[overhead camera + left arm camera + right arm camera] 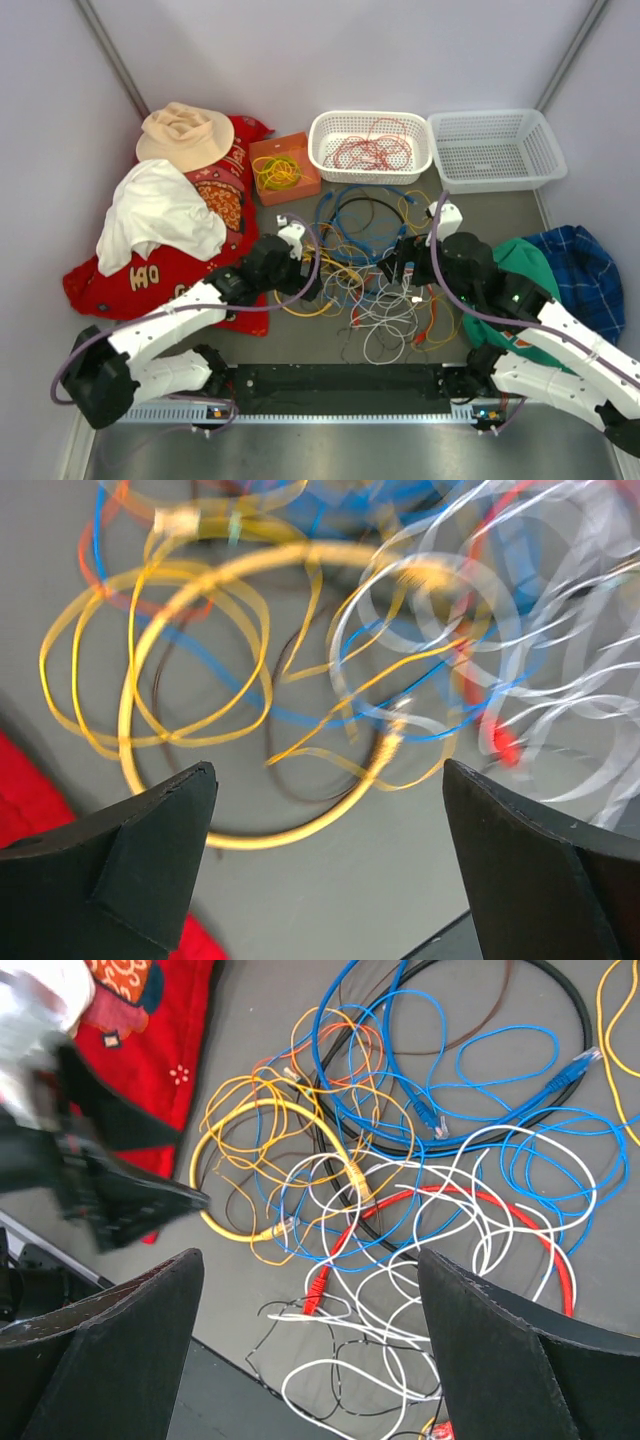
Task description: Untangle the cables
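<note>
The cables (372,272) lie in a tangled heap on the grey table between my two grippers: yellow, blue, white, red and black loops. My left gripper (305,270) is open and empty at the heap's left edge. In the left wrist view the left gripper (330,870) hovers just short of a thick yellow cable loop (270,837), with blurred blue and white wires beyond. My right gripper (402,262) is open and empty over the heap's right side. In the right wrist view the right gripper (315,1360) sits above white wires (400,1300) and a red cable (400,1210).
A white basket (322,160) at the back holds red wires; an empty white basket (540,160) stands to its right. An orange box (300,185) holds a yellow coiled ring. Red cloth (150,275), white cloth and a hat lie left. Green and plaid cloths (585,270) lie right.
</note>
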Action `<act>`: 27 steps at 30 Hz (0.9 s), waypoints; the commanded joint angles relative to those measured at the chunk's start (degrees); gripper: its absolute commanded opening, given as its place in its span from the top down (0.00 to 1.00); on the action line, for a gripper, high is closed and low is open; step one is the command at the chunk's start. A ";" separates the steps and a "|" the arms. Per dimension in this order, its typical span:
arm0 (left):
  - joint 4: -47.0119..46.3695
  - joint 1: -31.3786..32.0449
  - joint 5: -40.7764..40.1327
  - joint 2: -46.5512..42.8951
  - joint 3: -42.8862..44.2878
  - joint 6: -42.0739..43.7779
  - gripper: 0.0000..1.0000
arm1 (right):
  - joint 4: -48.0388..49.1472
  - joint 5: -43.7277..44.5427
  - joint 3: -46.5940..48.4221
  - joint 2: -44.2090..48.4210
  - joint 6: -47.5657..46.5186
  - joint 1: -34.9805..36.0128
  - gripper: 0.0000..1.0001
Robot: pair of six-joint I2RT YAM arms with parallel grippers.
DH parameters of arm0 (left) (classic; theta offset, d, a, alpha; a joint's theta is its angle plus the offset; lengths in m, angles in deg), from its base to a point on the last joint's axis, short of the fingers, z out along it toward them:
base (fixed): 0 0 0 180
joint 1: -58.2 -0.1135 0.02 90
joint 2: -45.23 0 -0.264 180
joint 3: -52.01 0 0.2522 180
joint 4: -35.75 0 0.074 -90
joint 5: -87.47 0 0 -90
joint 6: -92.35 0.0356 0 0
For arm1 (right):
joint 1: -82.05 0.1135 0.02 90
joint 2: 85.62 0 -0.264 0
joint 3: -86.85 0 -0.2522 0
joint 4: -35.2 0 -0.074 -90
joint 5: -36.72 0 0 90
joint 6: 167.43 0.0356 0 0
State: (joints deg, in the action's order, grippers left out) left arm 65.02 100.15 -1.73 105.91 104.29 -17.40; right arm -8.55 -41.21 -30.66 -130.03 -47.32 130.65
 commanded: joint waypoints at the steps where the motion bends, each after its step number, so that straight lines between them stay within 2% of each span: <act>1: 3.74 0.76 -5.98 6.71 3.66 -0.55 0.01 | -0.41 1.81 0.49 1.68 1.53 -0.08 0.14; 6: -0.57 0.76 -9.49 11.81 5.77 0.06 0.03 | -0.93 1.90 0.40 2.30 2.68 0.00 0.14; 7: -0.39 0.76 -9.93 14.52 6.47 -0.11 0.05 | -1.03 1.90 0.49 2.30 3.02 0.00 0.14; 9: -0.13 0.76 -10.81 17.17 8.75 -0.11 0.17 | -1.55 2.25 0.66 2.74 3.20 0.00 0.14; 10: 0.92 0.67 -11.51 19.36 9.63 -0.46 0.27 | -1.73 2.34 0.66 2.92 3.29 0.00 0.14; 12: 1.72 0.67 -11.43 20.78 12.44 0.67 0.72 | -2.17 2.60 0.66 3.44 3.29 0.01 0.14; 14: 2.68 0.67 -12.22 21.05 14.29 1.90 0.99 | -2.78 3.04 0.75 3.80 3.11 -0.08 0.14; 18: 3.47 0.67 -14.42 17.55 15.88 3.75 1.00 | -3.05 3.04 0.93 4.41 2.94 0.09 0.14; 23: 7.60 0.67 -12.85 6.66 22.99 4.98 1.00 | -2.87 2.69 2.50 5.03 1.71 0.00 0.14; 27: 6.55 0.67 -12.05 -2.13 29.05 6.12 1.00 | -1.56 2.25 4.09 5.12 -0.48 0.00 0.14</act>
State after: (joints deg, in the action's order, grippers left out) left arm 73.54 100.68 -13.95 112.52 125.75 -13.29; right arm -12.53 -39.39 -30.51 -125.79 -45.40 130.67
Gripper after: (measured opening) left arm 0.013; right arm 0.862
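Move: The thin yellow cable that the left hand goes for lies about 4 cm ahead of it, level with it sideways and some 6 cm below. The thick yellow cable's loop is almost under the hand, its middle 1 cm to the right; the white cables centre some 16 cm right and 4 cm back, the blue cables 13 cm ahead and 11 cm right, all at that depth. From the right hand the thin yellow cable is roughly 4 cm ahead, 15 cm left and 18 cm below. With its fingers wide open, the left hand sinks about 5 cm towards the thin yellow cable, fingers tipping some 15 degrees steeper, then slides forward low over the table while they shut fully and pinch a strand. Still closed, it lifts about 15 cm almost straight up, the fingers levelling out again, while the open right hand eases about 2 cm right and back from the tangle. ##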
